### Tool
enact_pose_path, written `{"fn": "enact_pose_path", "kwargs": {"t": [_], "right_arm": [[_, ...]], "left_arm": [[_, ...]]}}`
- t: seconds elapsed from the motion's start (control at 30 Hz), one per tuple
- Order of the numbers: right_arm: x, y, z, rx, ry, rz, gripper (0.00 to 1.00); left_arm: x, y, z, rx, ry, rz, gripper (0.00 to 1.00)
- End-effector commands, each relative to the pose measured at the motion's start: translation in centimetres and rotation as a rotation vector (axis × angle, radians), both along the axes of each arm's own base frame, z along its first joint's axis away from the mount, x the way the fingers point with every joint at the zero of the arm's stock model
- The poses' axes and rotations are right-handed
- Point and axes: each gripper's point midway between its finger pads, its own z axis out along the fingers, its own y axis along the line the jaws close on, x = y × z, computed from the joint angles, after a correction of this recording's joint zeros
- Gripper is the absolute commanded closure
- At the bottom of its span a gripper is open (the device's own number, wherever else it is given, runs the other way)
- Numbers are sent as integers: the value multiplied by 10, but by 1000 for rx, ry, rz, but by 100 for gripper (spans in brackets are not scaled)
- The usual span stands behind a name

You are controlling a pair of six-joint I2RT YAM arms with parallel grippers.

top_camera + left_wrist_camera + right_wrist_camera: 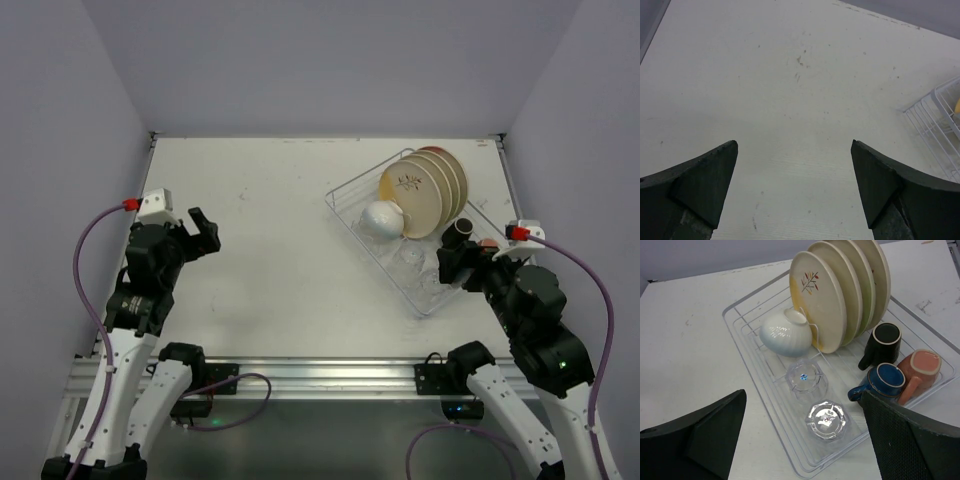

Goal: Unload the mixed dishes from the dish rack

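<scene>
The dish rack [345,213] stands slanted at the table's right. In it several cream plates [820,300] stand on edge beside a tipped white bowl [786,332]. Two clear glasses [806,377] [829,419] sit upside down. A dark cup [882,342], a blue cup [885,382] and a salmon cup [920,370] lie at the rack's right end. My right gripper [802,394] hangs open above the rack's near end, holding nothing. My left gripper [794,142] is open over bare table at the left, far from the rack [935,117].
The white tabletop [270,220] stretches between the two arms. Grey walls close in the back and both sides. A red-tipped purple cable loops off each wrist.
</scene>
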Motion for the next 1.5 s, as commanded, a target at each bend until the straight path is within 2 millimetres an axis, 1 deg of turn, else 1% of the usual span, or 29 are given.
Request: {"fn": "enact_pose_path", "kwargs": {"t": [0.0,0.27,0.33,0.37,0.4,0.47,0.5,0.53,0.57,0.6,0.63,0.67,0.7,0.73,0.77,0.8,0.83,0.87,0.9,0.93,0.97,1.0,1.03,1.07,1.17,1.33,1.37,1.4,1.47], "right_arm": [[0,-4,15,22,-45,-28,1],[3,-10,16,45,-57,-73,1],[3,-10,17,63,-66,-86,1],[1,-8,16,77,-75,-73,1],[0,-7,18,89,-88,-65,1],[-3,-8,21,129,-122,-71,1],[-4,-7,22,132,-135,-64,1],[-5,-7,23,136,-144,-59,1],[-7,-7,22,139,-151,-56,1],[-7,-7,22,139,-151,-54,1],[-6,-6,21,135,-147,-51,1],[-6,-5,20,133,-144,-48,1],[-5,-5,18,129,-134,-47,1],[-5,-4,18,128,-131,-45,1],[-4,-4,16,124,-124,-45,1],[-5,-4,16,124,-118,-46,1],[-5,-5,16,126,-118,-48,1],[-6,-5,15,124,-115,-51,1],[-7,-5,17,131,-123,-48,1],[-8,-7,17,133,-128,-54,1],[-8,-7,17,135,-130,-53,1],[-9,-6,17,138,-133,-51,1],[-10,-7,18,138,-137,-51,1],[-9,-6,15,137,-133,-48,1],[-9,-7,12,133,-129,-56,1],[-11,-10,13,141,-146,-68,1],[-12,-10,14,143,-153,-64,1],[-12,-9,14,144,-153,-55,1],[-12,-8,13,144,-153,-50,1]], "left_arm": [[3,2,5,-9,-10,23,0],[6,7,8,-39,-2,84,0],[9,-6,9,-78,10,28,0],[13,-14,16,-115,5,-3,0],[14,-36,21,-181,8,-101,0],[23,-65,31,-352,8,-180,0],[24,-78,34,-421,17,-214,0],[23,-99,38,-518,33,-227,0],[29,-114,44,-540,29,-220,0],[42,-105,45,-502,-21,-71,0],[27,-148,52,-522,-10,-136,0],[31,-168,41,-488,22,-120,0],[38,-176,59,-486,-22,-79,0],[31,-203,60,-504,2,-121,0],[40,-227,42,-469,54,-128,0],[39,-250,60,-503,43,-157,0],[42,-265,61,-511,52,-166,0],[49,-285,41,-483,92,-165,0],[49,-302,39,-499,101,-175,0],[55,-316,51,-533,84,-187,0],[61,-334,30,-506,111,-189,0],[60,-348,27,-505,115,-210,0],[65,-359,37,-529,101,-215,0],[71,-369,21,-509,123,-205,0],[81,-387,8,-532,143,-179,0],[88,-397,-9,-574,168,-113,0],[91,-398,-19,-569,179,-96,0],[92,-401,-16,-592,181,-81,0],[93,-405,-31,-577,217,-65,0]]}}
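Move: The white bowl in the dish rack lies about 41 cm to the right of the left hand, some 17 cm farther out and 14 cm lower. The plate stack stands roughly 12 cm right of the bowl and 5 cm farther out. The nearer clear glass sits about 8 cm right of the bowl and 11 cm closer in. From the right hand, the bowl is about 24 cm ahead, 10 cm left and 19 cm down. Sweep the open left gripper about 40 cm to the right, across the empty table to the white bowl, starting slowly and then going fast. Work some 8 cm forward as it goes, and over the last stretch sink while easing to a stop short of the bowl. Roll its left side down nearly 30 degrees and tip the fingers farther down, keeping them wide open. ##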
